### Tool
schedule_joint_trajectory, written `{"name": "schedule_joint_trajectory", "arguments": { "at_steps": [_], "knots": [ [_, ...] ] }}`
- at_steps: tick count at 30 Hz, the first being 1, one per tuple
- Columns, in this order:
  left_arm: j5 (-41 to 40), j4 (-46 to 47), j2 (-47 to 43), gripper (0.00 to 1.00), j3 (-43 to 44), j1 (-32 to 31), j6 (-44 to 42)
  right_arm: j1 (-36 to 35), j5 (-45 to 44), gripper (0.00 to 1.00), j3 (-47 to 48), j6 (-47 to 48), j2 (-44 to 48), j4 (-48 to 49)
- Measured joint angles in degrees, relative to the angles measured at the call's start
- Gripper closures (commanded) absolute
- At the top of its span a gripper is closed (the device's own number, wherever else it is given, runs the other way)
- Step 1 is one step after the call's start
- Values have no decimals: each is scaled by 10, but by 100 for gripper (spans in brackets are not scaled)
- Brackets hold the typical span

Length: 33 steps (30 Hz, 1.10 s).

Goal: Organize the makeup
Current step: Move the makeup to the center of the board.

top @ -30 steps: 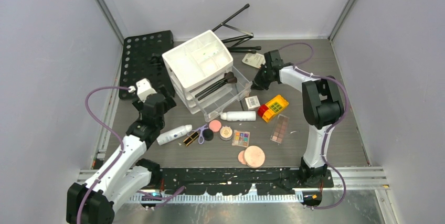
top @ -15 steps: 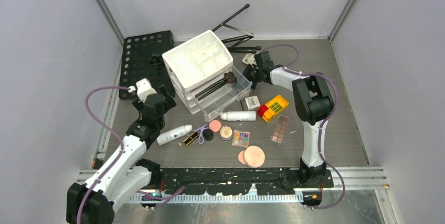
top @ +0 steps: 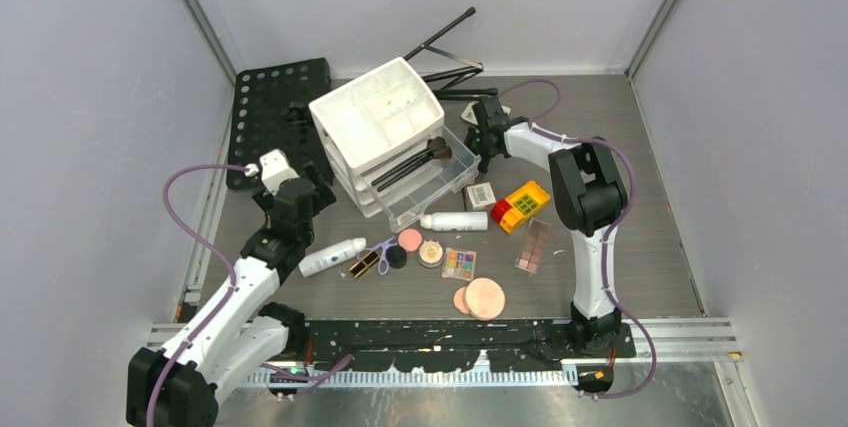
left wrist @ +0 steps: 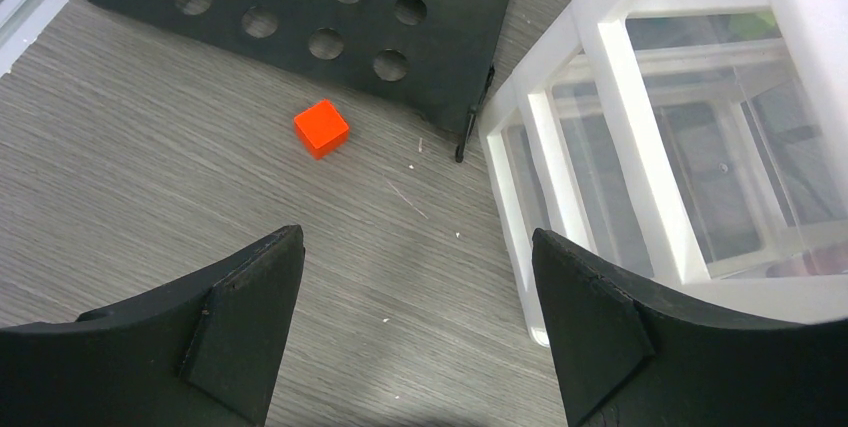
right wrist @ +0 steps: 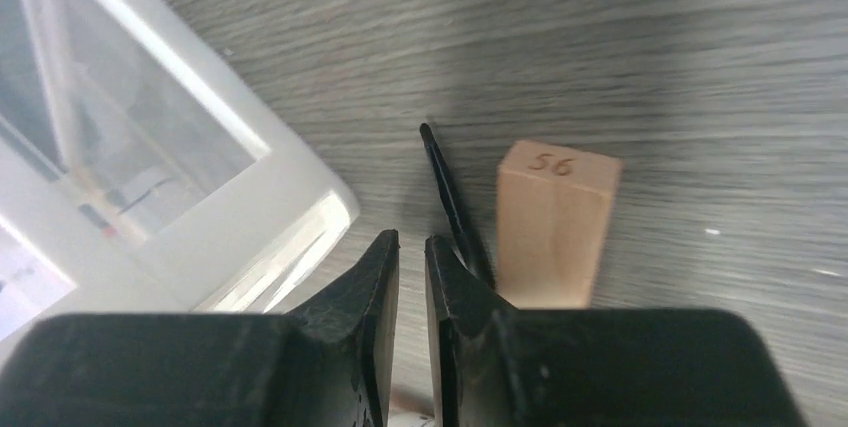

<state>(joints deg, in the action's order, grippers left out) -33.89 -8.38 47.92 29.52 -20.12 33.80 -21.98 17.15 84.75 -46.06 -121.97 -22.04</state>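
Note:
The makeup lies loose on the table in the top view: two white bottles (top: 455,221) (top: 332,256), a black-gold lipstick (top: 365,265), peach compacts (top: 485,298), a multicolour eyeshadow palette (top: 459,264) and a nude palette (top: 533,244). Black brushes (top: 415,162) rest in the clear pulled-out drawer (top: 455,175) of the white organizer (top: 380,112). My right gripper (top: 483,159) (right wrist: 411,237) is shut to a thin slit, empty, by the drawer corner (right wrist: 270,207); a thin black brush handle (right wrist: 450,197) lies just right of it. My left gripper (top: 303,185) (left wrist: 415,247) stands open and empty left of the organizer frame (left wrist: 600,97).
A tan wooden block (right wrist: 555,222) lies beside the black handle. A red-and-yellow block (top: 520,205) and a small white box (top: 482,194) sit right of the drawer. A small red cube (left wrist: 321,128) lies before a black perforated plate (left wrist: 330,17). Black tripod legs (top: 445,47) lean at the back.
My right arm has swung left, from the table's back right toward the organizer's drawer corner. The left arm and the makeup have not moved.

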Motion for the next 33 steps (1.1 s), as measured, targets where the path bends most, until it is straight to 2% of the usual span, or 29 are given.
{"name": "schedule_joint_trajectory", "arguments": {
  "at_steps": [6,15,24,33],
  "knots": [
    [1,0,2,13,0,0,0,-1,-121,78,21,27,12,-60],
    [1,0,2,13,0,0,0,6,-255,78,7,56,38,-119],
    [1,0,2,14,0,0,0,31,-318,78,-34,68,70,-153],
    [1,0,4,14,0,0,0,31,-309,77,-70,86,125,-141]
  ]
}}
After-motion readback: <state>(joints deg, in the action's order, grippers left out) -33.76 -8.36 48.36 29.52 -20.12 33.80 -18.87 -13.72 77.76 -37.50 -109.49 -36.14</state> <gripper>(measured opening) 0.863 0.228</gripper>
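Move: The small tan makeup box lies against the right hand's nearly shut fingertips, about 3 cm to their right, level fore and aft and 1 cm lower. The black pencil is along its left side, its middle roughly 1 cm right of this hand and 3 cm back. The open drawer's middle is some 7 cm left and 1 cm back, the white box about 4 cm right and 6 cm back. From the left hand the tan box is about 37 cm right, 11 cm ahead and 13 cm down. Rightward, low and level over the board, the right hand sweeps about 14 cm away from the drawer, pushing the black pencil and tan box with its nearly shut fingers and easing back a couple of centimetres. The wrist swings some 30 degrees, from leaning left to pointing nearly straight down; at the end the hand starts to lift. ##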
